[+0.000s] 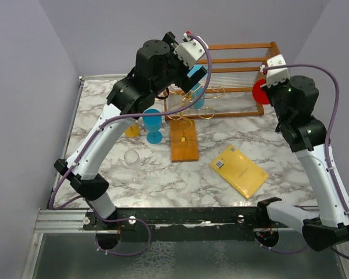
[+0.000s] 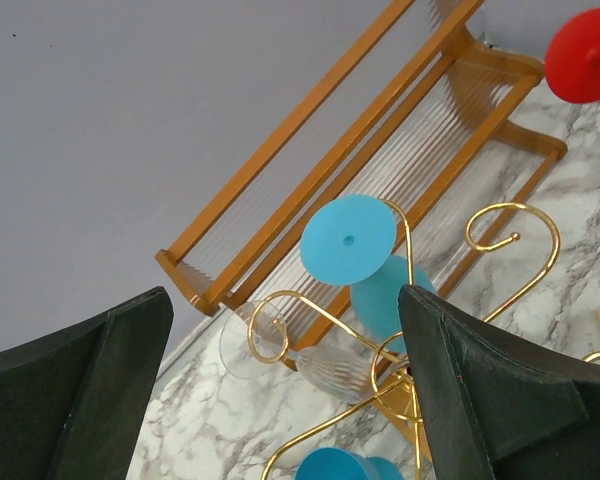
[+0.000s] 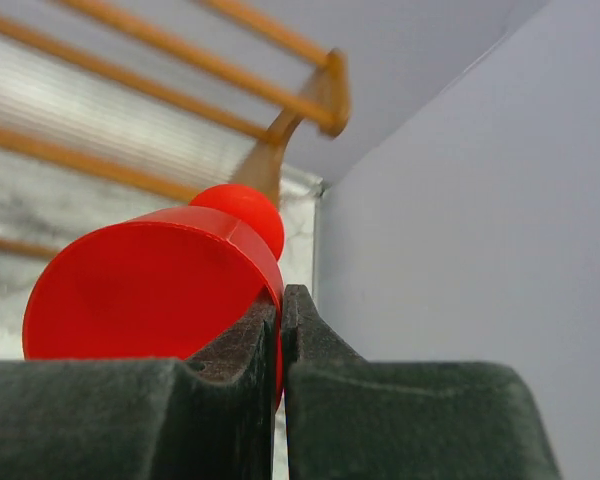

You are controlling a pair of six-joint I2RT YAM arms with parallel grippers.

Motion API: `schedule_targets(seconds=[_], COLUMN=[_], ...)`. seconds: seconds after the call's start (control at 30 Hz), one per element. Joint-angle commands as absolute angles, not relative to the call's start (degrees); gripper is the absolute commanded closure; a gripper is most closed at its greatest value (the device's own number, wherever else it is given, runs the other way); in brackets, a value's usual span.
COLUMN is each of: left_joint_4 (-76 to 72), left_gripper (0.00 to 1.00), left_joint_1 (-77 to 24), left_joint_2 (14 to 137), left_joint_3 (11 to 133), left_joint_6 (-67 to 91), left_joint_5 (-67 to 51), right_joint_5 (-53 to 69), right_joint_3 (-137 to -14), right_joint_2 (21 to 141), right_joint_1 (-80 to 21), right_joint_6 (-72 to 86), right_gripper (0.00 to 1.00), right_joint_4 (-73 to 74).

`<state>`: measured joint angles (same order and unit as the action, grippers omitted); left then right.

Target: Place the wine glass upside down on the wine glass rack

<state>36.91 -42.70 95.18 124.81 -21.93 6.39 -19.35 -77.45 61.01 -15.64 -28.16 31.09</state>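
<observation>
The wine glass rack point(image 1: 184, 145), gold wire scrolls on an orange-brown wooden base, stands mid-table. In the left wrist view its scroll arms point(image 2: 510, 215) carry a blue wine glass point(image 2: 348, 240) and a clear ribbed wine glass point(image 2: 335, 372), both hanging upside down. My left gripper point(image 1: 183, 78) is open and empty, hovering just above and beside the rack point(image 2: 285, 295). My right gripper point(image 1: 267, 95) is shut on the rim of a red wine glass point(image 3: 150, 290), held in the air right of the rack, near the slatted shelf point(image 1: 259, 93).
A bigger wooden slatted shelf point(image 1: 238, 58) stands at the back. A second blue glass point(image 1: 153, 125) stands upright left of the rack, with a small amber glass point(image 1: 132, 130) beside it. A clear glass point(image 1: 132, 158) sits nearer the left arm. A yellow book point(image 1: 238, 170) lies front right.
</observation>
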Motion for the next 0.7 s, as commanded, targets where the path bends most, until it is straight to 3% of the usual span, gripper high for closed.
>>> schedule_targets(seconds=[0.0,0.4,0.67], left_joint_4=[32.76,32.03,32.34], left_gripper=[0.01,0.02,0.02], left_joint_1=[-42.36,-41.90,-39.01], left_joint_2=[95.28,96.85,98.97], left_joint_3=[124.88,127.00,128.30], left_joint_6=[-14.42,-2.57,3.44], left_joint_5=[4.82,0.64,-4.54], right_joint_5=[-20.55,2.15,12.04], right_joint_3=[-86.48,-105.48,-111.08], right_joint_2=[64.71,73.81,77.16], right_joint_1=[-15.47,-15.47,-15.47], right_joint_6=[-28.29,-19.10,-12.87], right_gripper=[0.99,0.99,0.99], right_joint_4=[23.44,28.26,30.32])
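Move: The red glass, already pinched near its rim by the right hand, has its middle about 5 cm ahead, 3 left and 4 below that hand. It is bound for the open left gripper, some 27 cm left, 3 ahead and 10 above. From the left hand the red glass lies about 24 cm right, 2 ahead and 14 below; the wine glass rack's top is 8 ahead, 3 right and 16 below, the hung blue glass 13 ahead, 5 right and 16 below. The red glass goes up about 15 cm in the right hand's closed fingers, at first almost straight up, then also some 9 cm left towards the open left gripper; the right wrist tips up, swings to the left and rolls its left side up, about 30 degrees in all. The left hand, still wide open, eases about 3 cm right towards the glass and rolls its left side down some 20 degrees. ##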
